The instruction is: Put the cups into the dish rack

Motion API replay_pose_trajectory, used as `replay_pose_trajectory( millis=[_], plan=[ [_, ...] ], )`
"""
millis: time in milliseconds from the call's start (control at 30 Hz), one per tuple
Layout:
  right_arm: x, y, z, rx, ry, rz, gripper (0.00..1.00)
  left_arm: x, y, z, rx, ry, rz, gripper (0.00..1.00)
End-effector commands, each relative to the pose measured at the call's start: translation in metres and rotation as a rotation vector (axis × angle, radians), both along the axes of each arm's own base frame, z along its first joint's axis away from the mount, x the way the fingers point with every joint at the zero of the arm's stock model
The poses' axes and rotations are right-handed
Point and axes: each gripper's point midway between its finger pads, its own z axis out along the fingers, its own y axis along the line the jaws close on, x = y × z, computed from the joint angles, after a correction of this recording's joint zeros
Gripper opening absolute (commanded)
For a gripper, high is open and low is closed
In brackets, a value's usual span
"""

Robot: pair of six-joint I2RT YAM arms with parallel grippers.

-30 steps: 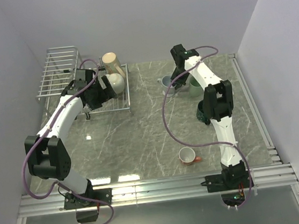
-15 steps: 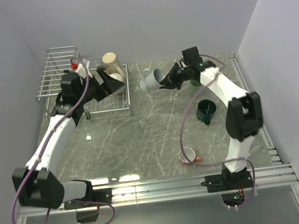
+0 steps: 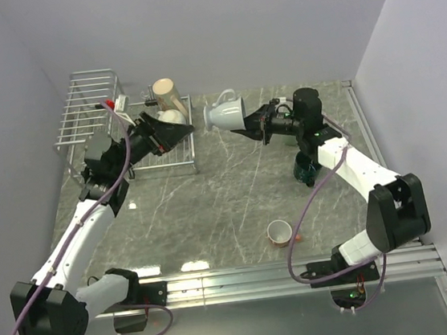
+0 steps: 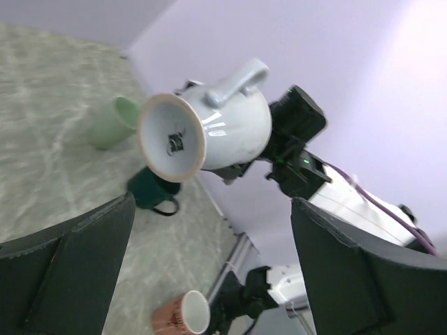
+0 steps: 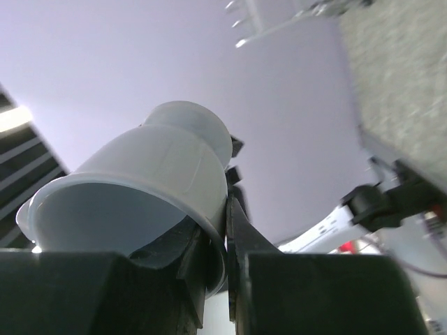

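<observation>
My right gripper (image 3: 255, 123) is shut on the rim of the pale blue cup (image 3: 226, 115), holding it tipped on its side in the air to the right of the dish rack (image 3: 92, 110). In the right wrist view one finger is inside the cup (image 5: 154, 174) and one outside, with the gripper (image 5: 227, 230) clamped on its wall. My left gripper (image 3: 163, 130) hangs open and empty at the rack's right end, facing the held cup (image 4: 209, 132). A beige cup (image 3: 168, 93) and a cream-white cup (image 3: 173, 117) lie in the rack.
On the marble table a dark green cup (image 3: 304, 166) stands partly under my right arm, and an orange-red cup (image 3: 279, 231) lies near the front. A pale green cup (image 4: 115, 122) stands to the right of the held cup. Walls enclose the table on three sides.
My right gripper has lifted the pale blue cup off the table and carried it left toward the rack. My left arm has drawn back from the rack and turned its open gripper toward the cup.
</observation>
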Motion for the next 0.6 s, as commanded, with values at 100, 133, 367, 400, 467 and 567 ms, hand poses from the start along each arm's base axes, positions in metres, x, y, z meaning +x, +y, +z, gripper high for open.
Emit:
replay_pose_trajectory(
  millis=[100,133,367,400,467,567],
  plan=[
    [-0.050,-0.006,0.089,0.181,-0.184,0.108,0.00,-0.030,-0.025,0.035,-0.101,-0.148,-0.159,1.00],
    [-0.052,-0.007,0.091,0.185,-0.187,0.111,0.00,-0.031,-0.027,0.037,-0.107,-0.164,-0.166,0.99],
    [-0.069,-0.001,0.098,0.184,-0.191,0.164,0.00,-0.034,-0.034,0.046,-0.136,-0.213,-0.174,0.99],
    [-0.070,0.000,0.095,0.177,-0.187,0.169,0.00,-0.037,-0.035,0.050,-0.148,-0.225,-0.188,0.99],
    [-0.073,0.004,0.090,0.172,-0.178,0.190,0.00,-0.038,-0.038,0.052,-0.154,-0.238,-0.210,0.99],
    [-0.078,0.010,0.086,0.180,-0.161,0.211,0.00,-0.040,-0.042,0.053,-0.163,-0.244,-0.241,0.99]
  ],
)
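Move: The pale blue cup, held sideways by its rim in the right gripper with its base towards the left one, lies about 13 cm right of the open left hand, 5 cm ahead and roughly level. In the rack, the white cup sits some 20 cm ahead and 29 cm below the left hand, 1 cm left; the tall cream cup is 7 cm beyond that. The cup's middle is 5 cm left, 3 ahead and 2 above the right hand; the left gripper is 18 left, 3 back and 2 above. The right fingers keep their pinch on the cup's rim as that hand lifts it about 6 cm and draws it back nearly as far, the rise done first. The left hand, wide open, closes in on the cup's base, going some 4 cm right, rising nearly as much and easing back 3 cm, turning about 10 degrees clockwise; no grip yet. ##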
